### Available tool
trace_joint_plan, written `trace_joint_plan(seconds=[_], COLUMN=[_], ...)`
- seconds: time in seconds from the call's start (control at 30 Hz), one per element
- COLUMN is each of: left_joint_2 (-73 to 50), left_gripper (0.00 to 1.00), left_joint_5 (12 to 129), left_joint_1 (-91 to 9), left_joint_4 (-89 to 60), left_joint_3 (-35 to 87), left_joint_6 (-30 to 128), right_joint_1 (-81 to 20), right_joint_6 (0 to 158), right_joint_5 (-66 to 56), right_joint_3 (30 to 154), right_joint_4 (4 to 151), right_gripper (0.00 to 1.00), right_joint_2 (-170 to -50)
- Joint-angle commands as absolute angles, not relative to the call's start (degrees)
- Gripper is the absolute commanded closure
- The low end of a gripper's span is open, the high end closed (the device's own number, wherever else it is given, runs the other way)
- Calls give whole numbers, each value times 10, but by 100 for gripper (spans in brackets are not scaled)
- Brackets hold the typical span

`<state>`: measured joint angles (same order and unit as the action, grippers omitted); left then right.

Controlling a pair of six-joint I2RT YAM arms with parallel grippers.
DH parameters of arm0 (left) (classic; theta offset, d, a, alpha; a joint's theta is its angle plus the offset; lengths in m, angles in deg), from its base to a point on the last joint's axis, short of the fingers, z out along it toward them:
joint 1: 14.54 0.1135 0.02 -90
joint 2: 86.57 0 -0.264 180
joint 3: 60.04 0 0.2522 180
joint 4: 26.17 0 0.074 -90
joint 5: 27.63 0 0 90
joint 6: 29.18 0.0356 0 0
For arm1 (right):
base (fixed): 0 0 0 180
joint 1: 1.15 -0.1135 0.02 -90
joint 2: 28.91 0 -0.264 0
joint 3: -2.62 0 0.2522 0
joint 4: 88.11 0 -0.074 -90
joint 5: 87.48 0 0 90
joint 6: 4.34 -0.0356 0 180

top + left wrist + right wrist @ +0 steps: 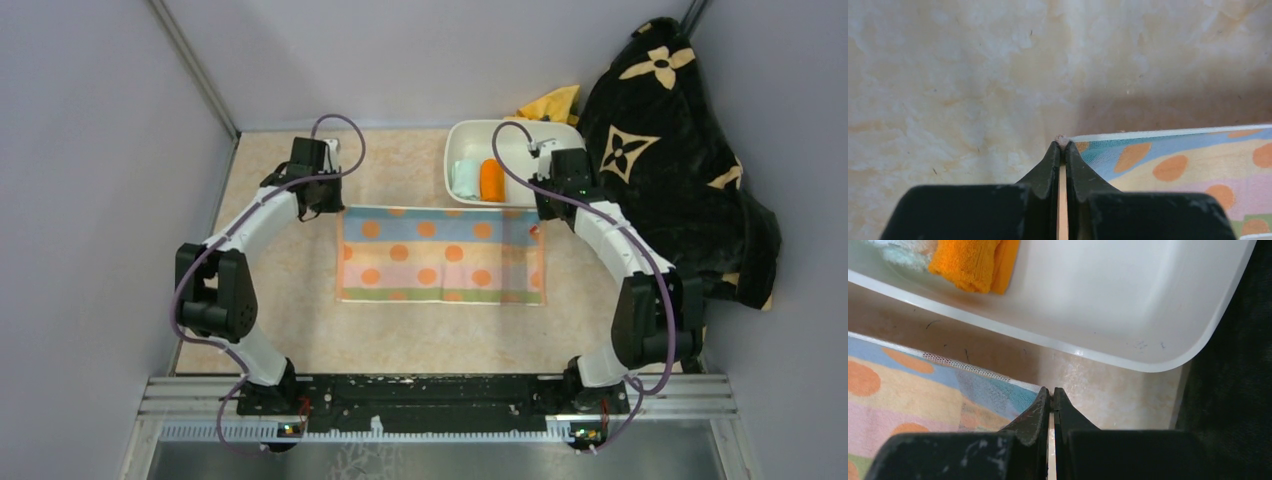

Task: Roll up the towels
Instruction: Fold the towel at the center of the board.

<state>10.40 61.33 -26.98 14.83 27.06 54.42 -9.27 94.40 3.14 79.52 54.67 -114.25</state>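
Observation:
The striped towel with orange dots (440, 255) is spread out, with its far edge held up off the table between my grippers. My left gripper (325, 210) is shut on its far left corner, and a small nub of cloth pokes out between the tips of this gripper (1061, 142) beside the towel (1188, 160). My right gripper (541, 212) is at the far right corner. In the right wrist view the right gripper (1050, 390) is shut where the towel's (923, 390) corner runs into its tips. The orange towel (491, 180) (968, 262) and the mint towel (465, 178) (903, 255) lie rolled in the tub.
The white tub (455, 135) (1108, 290) stands just beyond the right gripper. A big black blanket with tan flowers (670, 150) (1228, 390) is heaped at the right edge. A yellow cloth (555, 103) peeks out behind the tub. Walls close in the left and back.

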Motion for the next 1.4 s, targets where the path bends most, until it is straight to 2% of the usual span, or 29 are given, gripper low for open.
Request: trace_joint_plan(seconds=[0.0,0.27,0.83,1.03,1.37], left_joint_2=[79,8,-120,-101,-104], left_gripper=[100,100,100,100,99], left_joint_5=[620,634,682,697,695], left_joint_1=[-262,-262,-262,-262,-262], left_joint_4=[123,132,171,165,171], left_joint_3=[284,196,16,-16,-34], left_joint_6=[559,542,481,453,411], right_joint_1=[-86,-86,-86,-85,-78], right_joint_6=[946,906,698,645,623], right_joint_5=[68,44,-15,12,56], right_joint_3=[825,755,568,522,519], right_joint_4=[560,547,488,494,497], right_gripper=[100,100,100,100,100], right_joint_2=[-1114,-1041,-876,-877,-888])
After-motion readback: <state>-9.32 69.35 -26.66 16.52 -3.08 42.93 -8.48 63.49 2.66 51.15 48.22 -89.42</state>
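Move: The towel's near hem is where the held far corners go: its left end lies about 19 cm back from the left hand, straight in line and 10 cm below. From the right hand, its right end is some 17 cm back, level sideways, 12 cm down. Beyond the right hand sit the white tray, 16 cm ahead and 4 cm left, and the orange roll in it, 12 cm ahead, 11 cm left, both about 9 cm lower. Still pinching the far corners, both hands swing back about 15 cm and down 7 towards the near hem. ##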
